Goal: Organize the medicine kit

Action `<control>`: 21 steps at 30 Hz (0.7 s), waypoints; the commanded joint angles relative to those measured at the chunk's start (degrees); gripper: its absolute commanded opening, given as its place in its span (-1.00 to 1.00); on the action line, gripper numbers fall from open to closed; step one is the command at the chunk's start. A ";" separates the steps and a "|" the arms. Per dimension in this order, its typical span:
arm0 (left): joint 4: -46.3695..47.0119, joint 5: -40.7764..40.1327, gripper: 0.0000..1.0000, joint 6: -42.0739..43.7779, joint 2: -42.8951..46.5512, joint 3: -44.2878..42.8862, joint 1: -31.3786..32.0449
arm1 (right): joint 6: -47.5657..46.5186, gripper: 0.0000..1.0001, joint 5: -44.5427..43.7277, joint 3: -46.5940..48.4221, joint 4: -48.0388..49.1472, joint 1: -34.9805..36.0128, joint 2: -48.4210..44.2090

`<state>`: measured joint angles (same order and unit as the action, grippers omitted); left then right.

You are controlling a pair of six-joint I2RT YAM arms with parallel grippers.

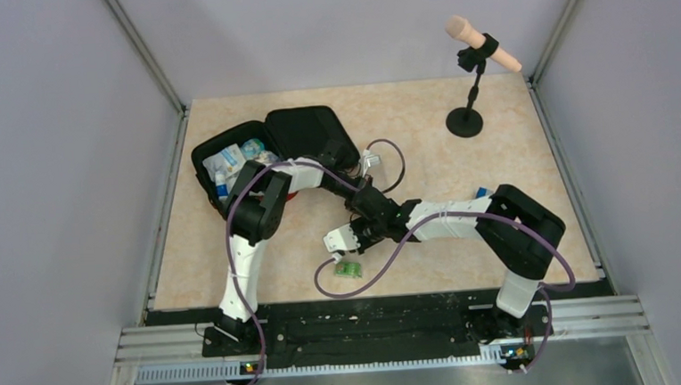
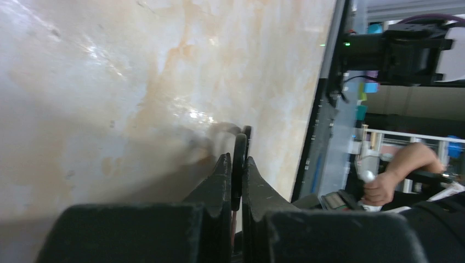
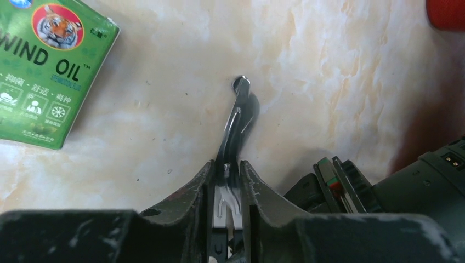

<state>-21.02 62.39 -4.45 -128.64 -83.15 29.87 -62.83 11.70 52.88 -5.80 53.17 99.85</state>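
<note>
The medicine kit lies open at the back left, black lining up, with small packets in its left half. Both grippers meet at mid-table. My right gripper is shut on a pair of blunt-tipped metal scissors, whose blades point out over the tabletop. My left gripper is shut on a thin black strip that stands up between its fingers; what it belongs to I cannot tell. In the top view the left gripper sits just behind the right gripper.
A green Wind Oil box lies flat close to the scissors' tip, near the front edge. A microphone on a black stand is at the back right. A red thing shows at the right wrist view's corner. Purple cables loop around both arms.
</note>
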 commanded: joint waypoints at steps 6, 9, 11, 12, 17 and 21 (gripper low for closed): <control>-1.99 -0.45 -1.00 0.76 3.26 -4.65 -0.98 | 11.67 -0.14 7.29 4.99 -17.31 1.13 -8.97; -0.42 -2.32 -1.00 -2.80 5.12 -5.53 -2.26 | 13.99 -0.01 8.95 9.10 -24.03 0.87 -14.69; 0.31 -3.04 -1.00 -4.68 6.80 -6.22 -2.90 | 16.10 0.03 10.32 11.85 -27.75 -0.22 -17.81; 0.27 -3.50 -1.00 -5.11 7.89 -6.61 -3.22 | 17.20 0.04 11.59 13.16 -29.49 -1.36 -18.91; -4.36 -7.41 -1.00 -4.87 14.44 -10.23 -4.78 | 24.05 0.04 20.80 19.62 -32.95 -11.13 -22.86; -8.51 -9.64 -1.00 -4.20 20.28 -11.59 -8.27 | 32.64 0.06 20.35 19.38 -25.79 -16.62 -23.17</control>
<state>-25.98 54.65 -8.99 -117.47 -91.44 24.18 -40.53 28.86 71.57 -34.44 40.66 77.45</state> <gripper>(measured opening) 0.065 0.525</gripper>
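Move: The left gripper is shut on the handle part of the scissors; their middle lies some 2 cm back and 3 cm to its left. The open red medicine kit is about 30 cm to the left and 13 cm ahead of it, the kit's black lid roughly 11 cm left and 20 cm ahead. The right gripper still pinches the scissors, their middle about 1 cm ahead and 2 cm right; the green wind oil box sits some 9 cm back, 4 cm left and 2 cm below. Open the right gripper to about half to let go of the scissors, draw it back some 4 cm, then lift it about 20 cm, swinging forward again and a little right at the end as the wrist tilts. Keep the left gripper shut on the scissors, nearly still at first, then raise it about 10 cm and forward 7 cm, turning slightly counter-clockwise. ##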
